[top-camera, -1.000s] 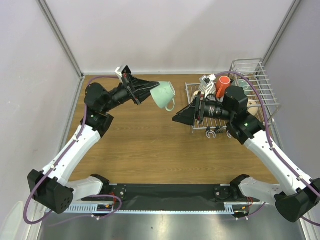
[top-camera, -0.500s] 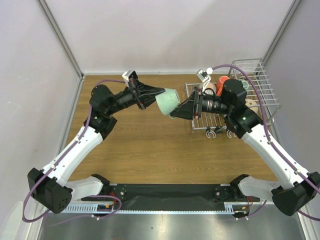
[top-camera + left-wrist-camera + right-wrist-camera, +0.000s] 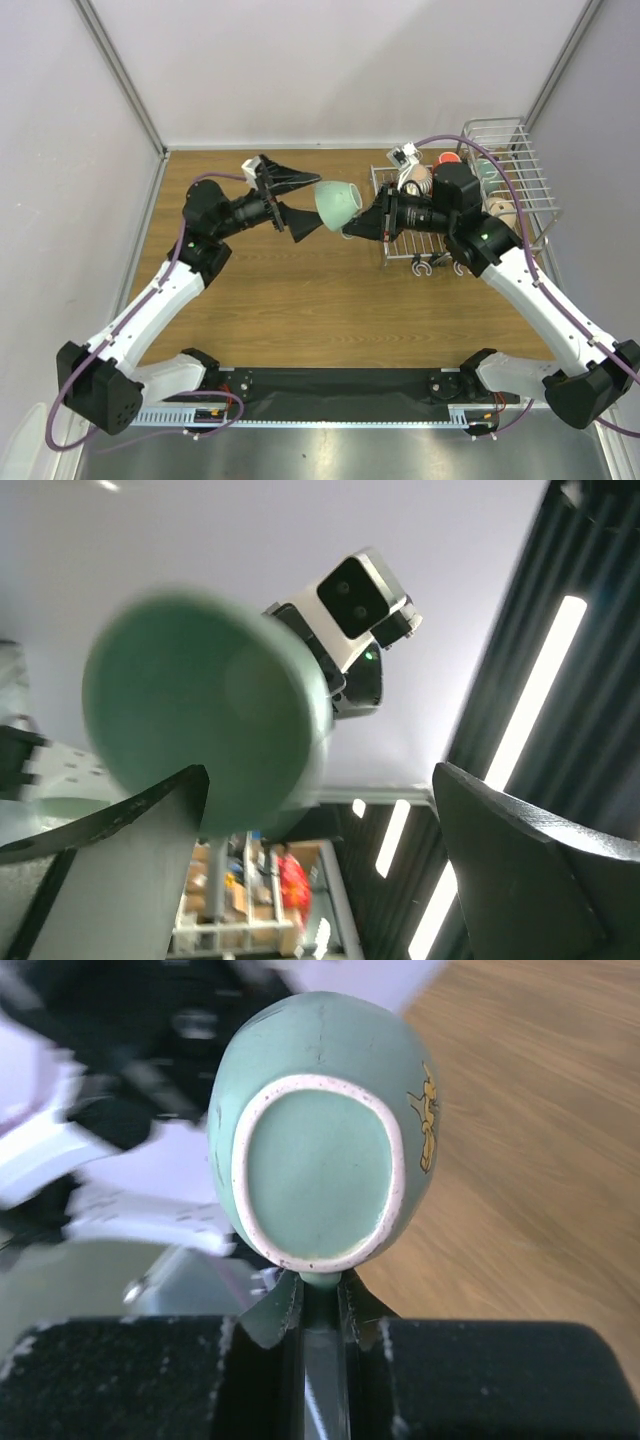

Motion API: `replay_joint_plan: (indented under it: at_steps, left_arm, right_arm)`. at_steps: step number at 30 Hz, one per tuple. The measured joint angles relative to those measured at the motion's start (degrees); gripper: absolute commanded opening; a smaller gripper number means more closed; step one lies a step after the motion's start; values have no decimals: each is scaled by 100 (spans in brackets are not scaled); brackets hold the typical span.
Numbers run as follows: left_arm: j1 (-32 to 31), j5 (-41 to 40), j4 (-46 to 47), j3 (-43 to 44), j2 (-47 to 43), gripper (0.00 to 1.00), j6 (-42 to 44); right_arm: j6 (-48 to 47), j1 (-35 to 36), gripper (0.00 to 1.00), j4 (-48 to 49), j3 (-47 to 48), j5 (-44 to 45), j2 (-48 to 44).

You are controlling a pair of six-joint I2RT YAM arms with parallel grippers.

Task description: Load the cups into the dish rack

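Note:
A teal mug (image 3: pixel 338 203) hangs in mid-air over the table's middle, its base toward the right wrist camera (image 3: pixel 318 1160). My right gripper (image 3: pixel 360 223) is shut on the mug's handle (image 3: pixel 321 1295). My left gripper (image 3: pixel 308 204) is open, with its fingers spread on either side of the mug's rim end. In the left wrist view the mug (image 3: pixel 200 700) sits by the left finger (image 3: pixel 120 870). The silver dish rack (image 3: pixel 520 140) stands at the far right. It holds a white mug with orange inside (image 3: pixel 447 158), a whitish cup (image 3: pixel 415 180), a beige mug (image 3: pixel 505 214) and a greyish mug (image 3: pixel 487 170).
The rack's flat grid tray (image 3: pixel 405 252) with hooks lies under my right wrist. The wooden table (image 3: pixel 290 290) is walled by pale panels on the left, back and right. Both arm bases sit at the near edge.
The left arm carried the teal mug rightward to the right gripper. The right gripper closed on its handle and the left gripper opened and let go.

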Motion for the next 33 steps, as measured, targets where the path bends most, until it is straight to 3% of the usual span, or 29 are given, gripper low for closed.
replay_joint_plan:
  at_steps: [8,15,20,33]
  left_arm:
    - [1123,-109,-2186,-245,-960,100,1532]
    - [1228,-323,-3305,-695,-1587,100,2286]
    - [1222,-422,-3777,-883,-1742,100,2487]
    - [1191,-442,-3884,-903,-1770,100,2566]
  right_arm:
    - [-796,-278,0,-1526,11,2697,175]
    - [-1217,-839,0,-1982,-339,4542,859]
    - [-1543,-1137,0,-1996,-404,4819,1421]
    - [-1676,-1045,0,-1604,-442,4916,1530]
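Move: The right gripper already grips the green cup's handle; its place in the dish rack's front-left part lies about 18 cm ahead, 15 cm to the right and 23 cm below. From that place, the tan mug stands 5 cm farther out and 2 cm left, the clear glass 2 cm farther and 8 cm right, the red cup 12 cm farther and 11 cm right. From the open left gripper, the green cup is about 5 cm right, level. Swing the right gripper down some 20 cm while carrying the green cup about 15 cm right and as far forward, over the front-left of the rack. Keep the handle pinched and turn the fingers clockwise from pointing left to forward and steeply down, tipping the cup mouth-down, then hold nearly still. Draw the left gripper, still open, down about 12 cm and left away from the cup. ##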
